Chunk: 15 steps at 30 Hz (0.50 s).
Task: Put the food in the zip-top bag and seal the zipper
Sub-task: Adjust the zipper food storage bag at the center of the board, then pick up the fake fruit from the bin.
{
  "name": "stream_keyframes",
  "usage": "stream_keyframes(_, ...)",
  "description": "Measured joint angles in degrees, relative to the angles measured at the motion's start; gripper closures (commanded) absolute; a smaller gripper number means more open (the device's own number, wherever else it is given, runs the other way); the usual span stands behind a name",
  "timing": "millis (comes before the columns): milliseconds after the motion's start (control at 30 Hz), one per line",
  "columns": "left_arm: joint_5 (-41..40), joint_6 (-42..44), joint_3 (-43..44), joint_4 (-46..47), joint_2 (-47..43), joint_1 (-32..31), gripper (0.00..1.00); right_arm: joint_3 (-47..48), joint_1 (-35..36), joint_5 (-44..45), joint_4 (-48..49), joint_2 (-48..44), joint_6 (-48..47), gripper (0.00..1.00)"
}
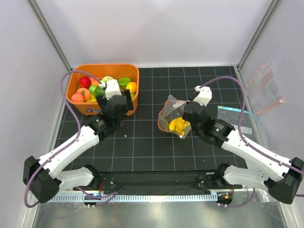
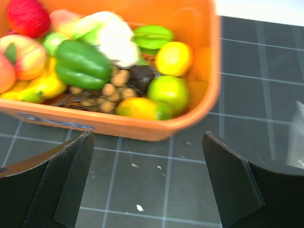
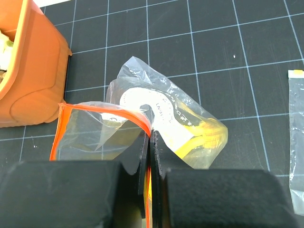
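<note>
The food point(image 1: 88, 90) fills an orange bin point(image 1: 102, 69) at the back left: green pepper point(image 2: 80, 64), white cauliflower point(image 2: 116, 40), peaches, limes, a red piece. My left gripper point(image 2: 147, 142) hangs open and empty over the mat just in front of the bin's front wall point(image 2: 142, 128). The zip-top bag point(image 3: 95, 137) lies mid-table with its mouth gaping, and a yellow banana point(image 3: 204, 135) shows inside it. My right gripper point(image 3: 149, 137) is shut on the bag's point(image 1: 184, 129) red-orange zipper point(image 3: 109, 111) at the mouth edge. In the top view the left gripper point(image 1: 115, 118) and right gripper stand apart.
A flat clear bag point(image 1: 232, 114) lies on the gridded mat right of the right gripper, and its edge point(image 3: 297, 142) shows in the right wrist view. The bin's corner point(image 3: 33, 80) stands left of the zip-top bag. White walls enclose the table.
</note>
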Motion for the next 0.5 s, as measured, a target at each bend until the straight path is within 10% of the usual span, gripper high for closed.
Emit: stream_keyframes(500,-0.2,1.5,28.2,-10.3,26.7,20.6,0.00,-0.7,0.0,-2.3,1.9,0.4,-0.1,0.99)
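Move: From the open left hand, just short of the orange crate, the green pepper lies about 14 cm ahead, 10 cm to the left and 10 cm below. The mango is some 7 cm ahead and 2 cm left, the cauliflower about 18 cm ahead and 5 cm left, and the nearest peach 14 cm ahead and 19 cm left, all at a similar depth. From the right hand, the pepper is roughly 17 cm ahead, 40 cm left and 10 cm lower. The left hand sweeps about 12 cm forward and 9 cm to the left at nearly constant height, crossing over the crate's near rim and coming in above the food towards the green pepper, its fingers wide open and touching nothing. On the way the wrist swings some 20 degrees counter-clockwise and tips slightly down, while the right hand keeps its shut pinch on the orange-edged rim of the bag with the bananas and stays almost in place. ##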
